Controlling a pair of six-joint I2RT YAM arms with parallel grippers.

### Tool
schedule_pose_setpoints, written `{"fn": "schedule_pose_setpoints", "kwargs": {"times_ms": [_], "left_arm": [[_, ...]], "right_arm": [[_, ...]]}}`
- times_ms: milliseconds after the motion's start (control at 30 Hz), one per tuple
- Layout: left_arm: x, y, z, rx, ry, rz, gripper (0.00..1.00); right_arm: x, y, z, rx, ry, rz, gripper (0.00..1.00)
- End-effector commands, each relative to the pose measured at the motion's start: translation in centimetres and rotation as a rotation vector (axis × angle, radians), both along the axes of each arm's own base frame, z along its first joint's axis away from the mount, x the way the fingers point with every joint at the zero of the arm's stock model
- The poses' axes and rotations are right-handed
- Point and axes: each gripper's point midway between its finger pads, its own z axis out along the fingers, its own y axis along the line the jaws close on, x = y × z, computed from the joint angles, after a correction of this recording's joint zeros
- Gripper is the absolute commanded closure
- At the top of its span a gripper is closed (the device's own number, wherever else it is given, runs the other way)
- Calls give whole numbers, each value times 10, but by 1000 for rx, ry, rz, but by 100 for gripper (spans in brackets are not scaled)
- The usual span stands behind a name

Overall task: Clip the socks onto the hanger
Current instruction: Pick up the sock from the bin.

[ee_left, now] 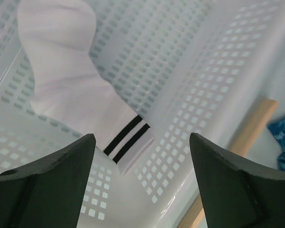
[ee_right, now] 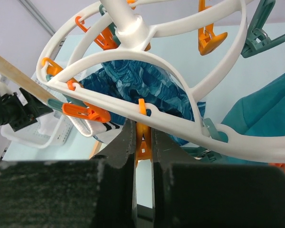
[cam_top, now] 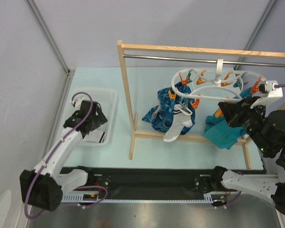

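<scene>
One white sock (ee_left: 69, 85) with two black cuff stripes lies in the white perforated basket (ee_left: 213, 80). My left gripper (ee_left: 141, 137) hovers just above its cuff, open, with nothing between its fingers; from above, the left gripper (cam_top: 95, 124) is inside the basket beside that sock (cam_top: 100, 137). The white oval hanger (cam_top: 213, 84) hangs from the rail. Another sock (cam_top: 176, 127) dangles from it, its cuff (ee_right: 88, 127) held by a teal clip (ee_right: 83, 111). My right gripper (ee_right: 142, 129) is shut on a neighbouring orange clip (ee_right: 143, 145) under the hanger's ring (ee_right: 180, 118).
The wooden-framed rack (cam_top: 126, 95) with its metal rail (cam_top: 180, 59) stands across the middle of the table. A blue patterned cloth (cam_top: 162, 111) and a teal garment (cam_top: 223, 134) hang from the hanger. The basket (cam_top: 110, 102) sits at the left by the wall.
</scene>
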Motion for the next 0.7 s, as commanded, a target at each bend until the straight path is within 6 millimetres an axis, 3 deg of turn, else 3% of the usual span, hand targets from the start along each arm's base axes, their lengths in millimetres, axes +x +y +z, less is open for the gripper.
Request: {"fn": "schedule_pose_setpoints", "kwargs": {"times_ms": [0, 67, 233, 433, 667], "left_arm": [[-3, 21, 4, 8, 84, 252, 14], [-7, 27, 5, 34, 134, 305, 15], [5, 10, -8, -94, 149, 292, 18], [5, 14, -30, -148, 206, 394, 33], [8, -1, -75, -219, 307, 443, 43]], "right_arm": [[-3, 2, -2, -4, 22, 20, 100], [-4, 1, -1, 5, 20, 21, 100], [-6, 3, -2, 12, 20, 36, 100], [-8, 1, 1, 28, 10, 40, 100], [-9, 4, -2, 37, 14, 51, 100]]}}
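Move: The white sock lies on the bin floor with its middle about 3 cm ahead of my left hand, 5 cm to its left and some 12 cm below. Its striped cuff is almost straight underneath, roughly 1 cm ahead and 1 cm right. The bin's right wall stands about 8 cm to the right, level with my hand. From my right hand, the sock is some 13 cm ahead, 60 cm left and 43 cm lower. I sink my left hand about 6 cm down into the bin towards the sock's striped cuff, slowly at first and faster at the end. On the way I swing the wrist some 20 degrees counter-clockwise and tip the fingers steeper, while narrowing them from wide open to a bit over half, one finger to either side above the cuff. ##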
